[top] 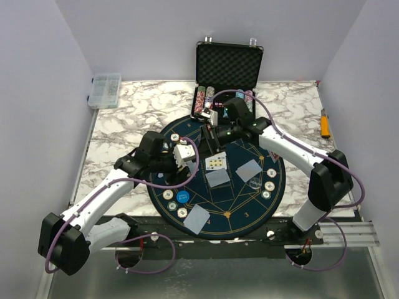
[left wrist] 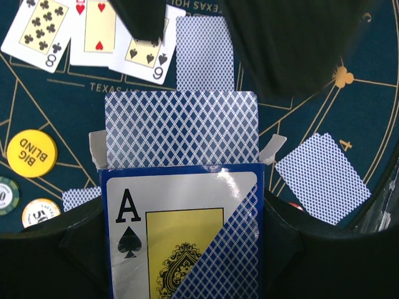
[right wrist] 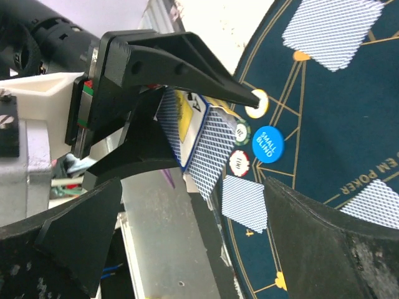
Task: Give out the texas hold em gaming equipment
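My left gripper (left wrist: 184, 227) is shut on a blue-and-white card box (left wrist: 181, 237) printed with an ace of spades. A stack of patterned-back cards (left wrist: 181, 128) sticks out of the box's open top. From above, this gripper (top: 176, 156) hangs over the left of the mat. My right gripper (right wrist: 199, 249) stands open and holds nothing, just beyond the box. Its dark fingers (left wrist: 293, 50) hang over the face-up cards (left wrist: 42, 25). Face-down cards (top: 218, 179) lie on the mat. So do a blue "small blind" disc (right wrist: 269, 144), a yellow "big blind" disc (left wrist: 31, 152) and cream chips (right wrist: 239, 162).
The round dark-blue mat (top: 249, 208) covers the middle of the marble table. An open black case (top: 229, 65) with rows of chips stands behind it. A clear compartment box (top: 104, 90) sits at the far left, and an orange tool (top: 325, 123) at the right edge.
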### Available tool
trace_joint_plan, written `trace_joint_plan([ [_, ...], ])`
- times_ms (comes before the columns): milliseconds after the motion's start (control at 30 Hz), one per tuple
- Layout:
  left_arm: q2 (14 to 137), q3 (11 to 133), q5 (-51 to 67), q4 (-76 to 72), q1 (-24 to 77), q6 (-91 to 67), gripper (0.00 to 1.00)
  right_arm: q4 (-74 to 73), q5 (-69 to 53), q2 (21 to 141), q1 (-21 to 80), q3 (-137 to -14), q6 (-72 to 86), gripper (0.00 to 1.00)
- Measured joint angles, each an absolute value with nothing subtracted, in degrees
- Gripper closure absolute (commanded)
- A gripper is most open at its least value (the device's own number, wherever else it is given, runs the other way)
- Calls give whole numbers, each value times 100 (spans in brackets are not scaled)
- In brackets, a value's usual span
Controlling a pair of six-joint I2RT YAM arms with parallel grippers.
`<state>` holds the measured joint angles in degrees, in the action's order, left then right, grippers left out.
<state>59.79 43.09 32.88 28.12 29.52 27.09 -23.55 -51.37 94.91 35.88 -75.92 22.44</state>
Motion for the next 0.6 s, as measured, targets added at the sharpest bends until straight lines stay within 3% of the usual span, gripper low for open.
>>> trace_joint_plan([
  [200, 6040, 4442, 3288, 2685, 3094, 2683, 100, -2265, -5358, 9603, 3872, -7489, 2248, 16],
  [400, 6042, 4462, 3288, 2624, 3164, 2659, 100, -2263, -5356, 9867, 3920, -7365, 2255, 44],
  [600, 5999, 4458, 3227, 2622, 3164, 2668, 100, -2311, -5459, 9880, 3656, -7244, 2377, 52],
])
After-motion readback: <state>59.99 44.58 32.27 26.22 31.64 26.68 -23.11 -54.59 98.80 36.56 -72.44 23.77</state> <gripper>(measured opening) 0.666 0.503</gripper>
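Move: The left hand keeps its grip on the open card box. The next card sticks out of the mouth, about 4 cm right of the left hand point, 1 cm ahead and 3 cm lower. From the right hand that card is some 5 cm back, 2 cm left and 6 cm below. The face-down card on the mat lies about 3 cm back and 5 cm right of the right hand, 18 cm down; the face-up cards 3 cm ahead, 4 cm right; the small blind disc 10 cm back, 8 cm left. Bring the empty right gripper back a couple of centimetres, edging left, then sink it about 4 cm towards the card sticking out of the box, closing its wide-open fingers to roughly half and easing slightly forward and right at the end. Meanwhile keep the left gripper's hold on the box and shift it 1 to 2 cm up and right, bringing a right fingertip over the card. ##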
